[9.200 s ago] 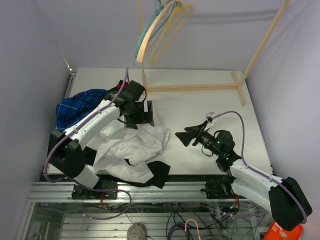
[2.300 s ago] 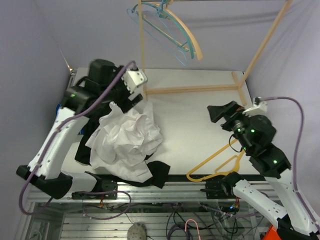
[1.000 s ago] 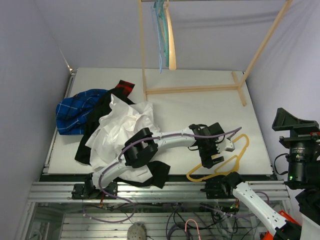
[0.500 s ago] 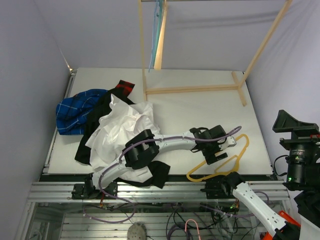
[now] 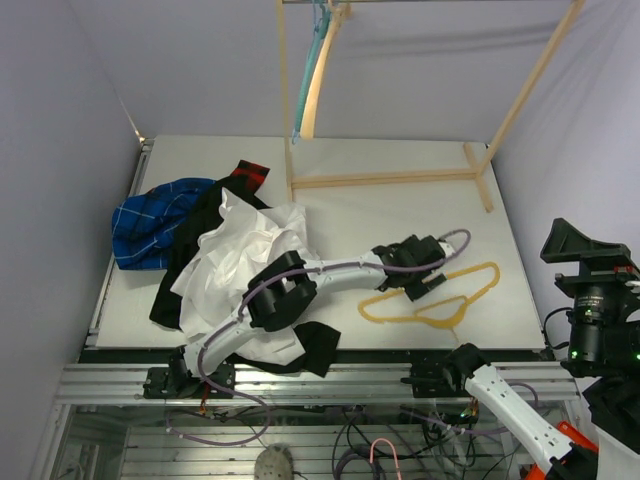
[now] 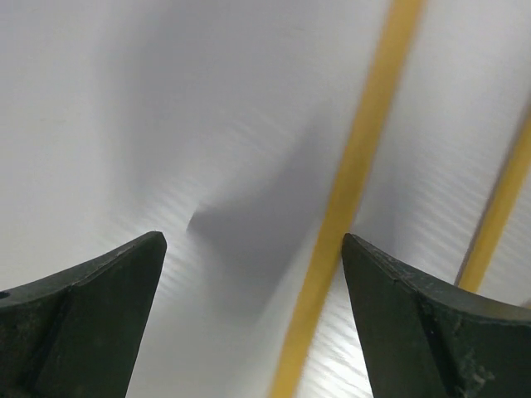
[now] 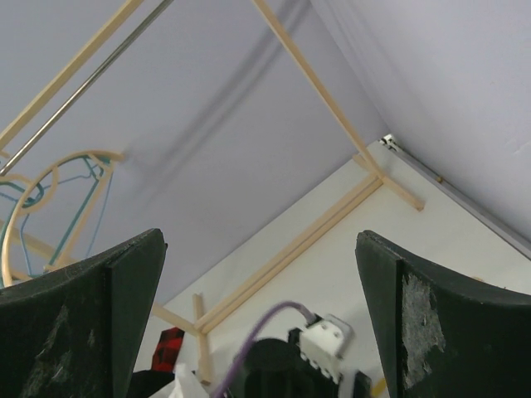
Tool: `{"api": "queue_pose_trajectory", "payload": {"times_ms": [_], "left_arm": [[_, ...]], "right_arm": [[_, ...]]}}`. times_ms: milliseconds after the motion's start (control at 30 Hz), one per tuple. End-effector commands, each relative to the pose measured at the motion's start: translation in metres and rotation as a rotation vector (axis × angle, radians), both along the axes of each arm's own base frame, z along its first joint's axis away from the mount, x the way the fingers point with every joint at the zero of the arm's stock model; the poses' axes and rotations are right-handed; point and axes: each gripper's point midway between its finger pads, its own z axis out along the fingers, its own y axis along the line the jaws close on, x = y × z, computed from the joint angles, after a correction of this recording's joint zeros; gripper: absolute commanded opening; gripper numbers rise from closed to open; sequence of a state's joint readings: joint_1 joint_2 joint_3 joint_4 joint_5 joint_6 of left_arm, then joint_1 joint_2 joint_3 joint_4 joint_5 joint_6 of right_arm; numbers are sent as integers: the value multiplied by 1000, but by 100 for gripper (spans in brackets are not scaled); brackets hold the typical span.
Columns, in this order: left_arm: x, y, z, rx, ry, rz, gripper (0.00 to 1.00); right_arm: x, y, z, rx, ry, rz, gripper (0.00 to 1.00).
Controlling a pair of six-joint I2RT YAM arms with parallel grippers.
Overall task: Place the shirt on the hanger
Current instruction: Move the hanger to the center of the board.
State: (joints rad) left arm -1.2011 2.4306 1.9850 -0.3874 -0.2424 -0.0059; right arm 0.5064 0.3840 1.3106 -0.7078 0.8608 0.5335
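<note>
The white shirt [image 5: 250, 262] lies crumpled on the left half of the table. On the right half the thin yellow hanger [image 5: 410, 319] lies flat. My left arm reaches across from the left, and my left gripper [image 5: 424, 282] stands open right over the hanger's upper side. In the left wrist view one yellow hanger bar [image 6: 358, 187] runs between the spread fingers of the left gripper [image 6: 253, 249], close to the right fingertip [image 6: 415, 307]. My right gripper [image 5: 582, 246] is raised high at the right edge, open and empty, as the right wrist view shows [image 7: 261, 249].
A blue plaid shirt [image 5: 150, 215] and a black garment [image 5: 316, 346] lie round the white shirt. The wooden rack's base [image 5: 385, 178] crosses the back of the table. A pale wooden hanger [image 5: 312, 88] and a teal hanger [image 5: 304, 72] hang from its rail.
The yellow hanger has slid left and away from the near edge, and now lies fully on the table. My left gripper moved back with it. The hanging hangers have swung.
</note>
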Motion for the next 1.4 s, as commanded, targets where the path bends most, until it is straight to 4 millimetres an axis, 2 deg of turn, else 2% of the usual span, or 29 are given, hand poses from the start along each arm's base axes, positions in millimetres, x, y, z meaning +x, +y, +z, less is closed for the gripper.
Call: {"api": "queue_pose_trajectory", "payload": {"times_ms": [0, 100, 200, 233, 333, 400, 567, 733, 833, 900, 1000, 1100, 1233, 1367], "left_arm": [[64, 84, -55, 170, 74, 224, 99], [93, 116, -59, 151, 125, 311, 99], [112, 141, -65, 132, 176, 377, 99], [118, 150, -67, 126, 196, 396, 97], [123, 163, -72, 108, 241, 405, 82], [120, 168, -77, 107, 275, 390, 76], [96, 172, -101, 204, 411, 273, 76], [75, 175, -97, 205, 497, 229, 82], [69, 176, -94, 216, 536, 233, 80], [67, 183, -101, 264, 555, 251, 79], [74, 191, -112, 305, 513, 287, 66], [70, 195, -123, 340, 525, 285, 42], [61, 197, -129, 386, 517, 264, 36], [50, 186, -125, 395, 547, 165, 10]], "right_arm": [[5, 3, -8, -15, 29, 6, 100], [17, 15, -24, -25, 90, 42, 100], [31, 29, -48, -33, 159, 73, 100], [35, 33, -55, -30, 175, 80, 100], [46, 43, -68, -20, 197, 98, 100], [50, 47, -70, -18, 196, 107, 100], [58, 53, -66, -29, 192, 116, 100], [61, 55, -68, -42, 202, 114, 100], [62, 54, -70, -46, 203, 109, 100], [62, 54, -70, -51, 199, 110, 100], [63, 54, -68, -60, 197, 111, 100], [61, 51, -66, -67, 196, 98, 100], [58, 47, -62, -73, 186, 84, 100], [56, 43, -61, -74, 184, 70, 100]]}}
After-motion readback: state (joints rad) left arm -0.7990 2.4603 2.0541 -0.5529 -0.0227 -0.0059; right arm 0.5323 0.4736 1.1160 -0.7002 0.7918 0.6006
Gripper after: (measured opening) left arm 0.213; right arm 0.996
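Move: The hanger lies flat just under the left hand, its long bar already between the open fingers, its middle about 3 cm back, 2 cm right and 3 cm below. The white shirt's middle is roughly 40 cm left and 4 cm ahead; the rack's wooden foot bar runs about 27 cm ahead, its middle 10 cm left. From the raised right hand the hanger is some 10 cm ahead, 11 cm left and 45 cm below. Left hand pushes the hanger 20 cm forward-left, then pinches it; empty right hand dips 7 cm, going forward-left. ##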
